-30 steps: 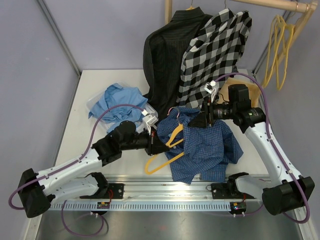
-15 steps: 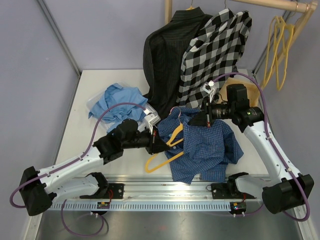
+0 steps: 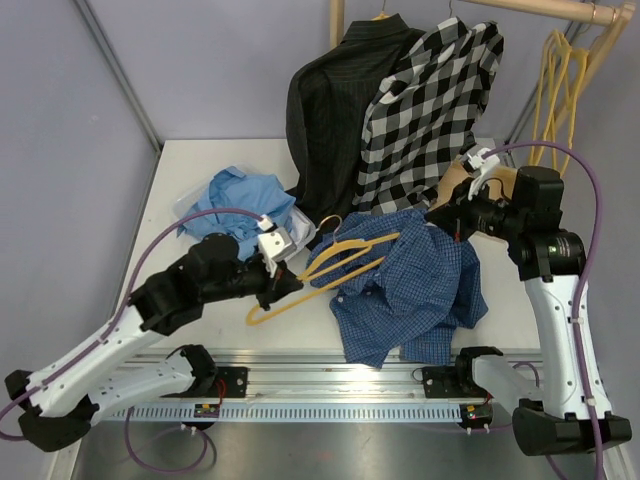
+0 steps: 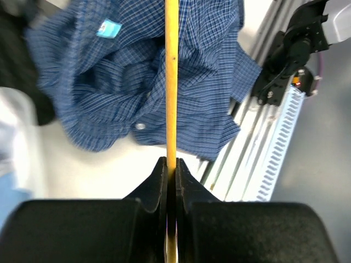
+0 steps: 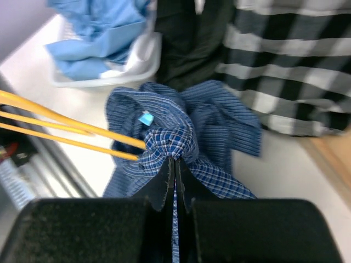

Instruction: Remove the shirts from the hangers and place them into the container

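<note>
The dark blue small-check shirt [image 3: 410, 290] lies crumpled on the table's near right. A yellow hanger [image 3: 350, 250] sticks out of it to the left, one end still under the cloth. My left gripper [image 3: 284, 285] is shut on a hanger bar [image 4: 171, 82]. My right gripper [image 3: 437, 214] is shut on a bunched fold of the blue check shirt [image 5: 181, 139], lifting it beside the hanger bars [image 5: 71, 129]. The white container [image 3: 304, 233] at the left holds the light blue shirt [image 3: 240, 205]. Black pinstriped [image 3: 325, 110] and black-and-white check [image 3: 430, 100] shirts hang behind.
The wooden rail [image 3: 540, 9] crosses the top right, with several empty yellow hangers [image 3: 555, 100] hanging from it. The rack's wooden base [image 3: 455, 185] lies behind my right gripper. A metal rail [image 3: 340, 365] runs along the near edge.
My right gripper shut on the blue check shirt and pulled back to the right with it. My left arm drew the hanger left, so most of it has slid out of the shirt.
</note>
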Controlling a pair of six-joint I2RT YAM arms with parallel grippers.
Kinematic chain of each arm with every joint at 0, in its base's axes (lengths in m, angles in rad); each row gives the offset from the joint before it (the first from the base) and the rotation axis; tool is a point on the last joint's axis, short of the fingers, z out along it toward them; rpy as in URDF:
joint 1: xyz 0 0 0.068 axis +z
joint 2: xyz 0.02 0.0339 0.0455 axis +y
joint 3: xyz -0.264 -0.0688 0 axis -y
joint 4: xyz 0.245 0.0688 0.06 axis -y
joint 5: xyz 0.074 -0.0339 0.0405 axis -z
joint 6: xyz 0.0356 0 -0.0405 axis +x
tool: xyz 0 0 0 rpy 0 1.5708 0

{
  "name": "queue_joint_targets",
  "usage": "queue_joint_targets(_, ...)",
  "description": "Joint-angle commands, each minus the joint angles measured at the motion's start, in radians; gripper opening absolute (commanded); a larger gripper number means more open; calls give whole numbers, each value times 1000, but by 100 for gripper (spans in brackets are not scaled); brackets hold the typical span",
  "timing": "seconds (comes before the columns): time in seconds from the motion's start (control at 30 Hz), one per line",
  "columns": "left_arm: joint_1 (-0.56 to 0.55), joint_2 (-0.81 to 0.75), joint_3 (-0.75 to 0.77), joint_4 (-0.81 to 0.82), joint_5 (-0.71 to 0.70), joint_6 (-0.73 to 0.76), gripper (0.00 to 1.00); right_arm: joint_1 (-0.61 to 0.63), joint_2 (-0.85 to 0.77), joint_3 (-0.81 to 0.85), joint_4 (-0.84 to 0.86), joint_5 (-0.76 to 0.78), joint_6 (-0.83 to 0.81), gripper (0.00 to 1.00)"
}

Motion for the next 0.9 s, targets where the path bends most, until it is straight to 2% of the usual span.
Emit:
queue_joint_targets(0.0, 3, -76, 124, -200, -134, 195, 0, -33, -12, 33, -27, 165, -110, 0)
queue_joint_targets(0.1, 3, -122, 170, -296, -243, 225, 0, -34, 8, 17, -32, 230, -138, 0)
queue_joint_targets(0.23, 3, -202, 184, -313, -295, 244, 0, -34, 54, -37, -106, 112, -227, 0)
queue_joint_targets(0.4, 3, -270, 175, -241, -291, 261, 0, -34, 123, -146, -206, -50, -455, 0)
queue_joint_targets(0.53, 3, -259, 151, -195, -280, 272, 0, -33, 147, -223, -260, -97, -584, 0)
queue_joint_targets(0.63, 3, -222, 143, -169, -243, 284, 0, -34, 147, -259, -272, -80, -632, 4)
queue_joint_targets(0.7, 3, -205, 134, -130, -225, 291, 0, -34, 143, -275, -285, -74, -663, 9)
queue_joint_targets(0.73, 3, -198, 129, -116, -222, 295, 0, -34, 143, -278, -297, -71, -670, 16)
queue_joint_targets(0.77, 3, -181, 121, -106, -214, 298, 0, -34, 137, -276, -306, -69, -686, 35)
queue_joint_targets(0.8, 3, -175, 120, -84, -214, 302, 0, -34, 131, -270, -320, -64, -696, 48)
queue_joint_targets(0.87, 3, -156, 111, -66, -205, 310, 0, -34, 112, -232, -378, -52, -735, 61)
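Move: The right hand already grips the blue checked shirt, whose heap lies about 5 cm left of it and 25 cm below, level fore and aft. The yellow hanger is some 27 cm to its left, 10 cm back and 7 cm lower. From the left hand, still holding that hanger, the shirt heap lies 15 cm ahead, 30 cm right and 20 cm below; the container is about 27 cm ahead, 10 cm left and 20 cm below. Right hand lowers the checked shirt some 16 cm, opening; left draws the hanger up-left, then slightly back right. ##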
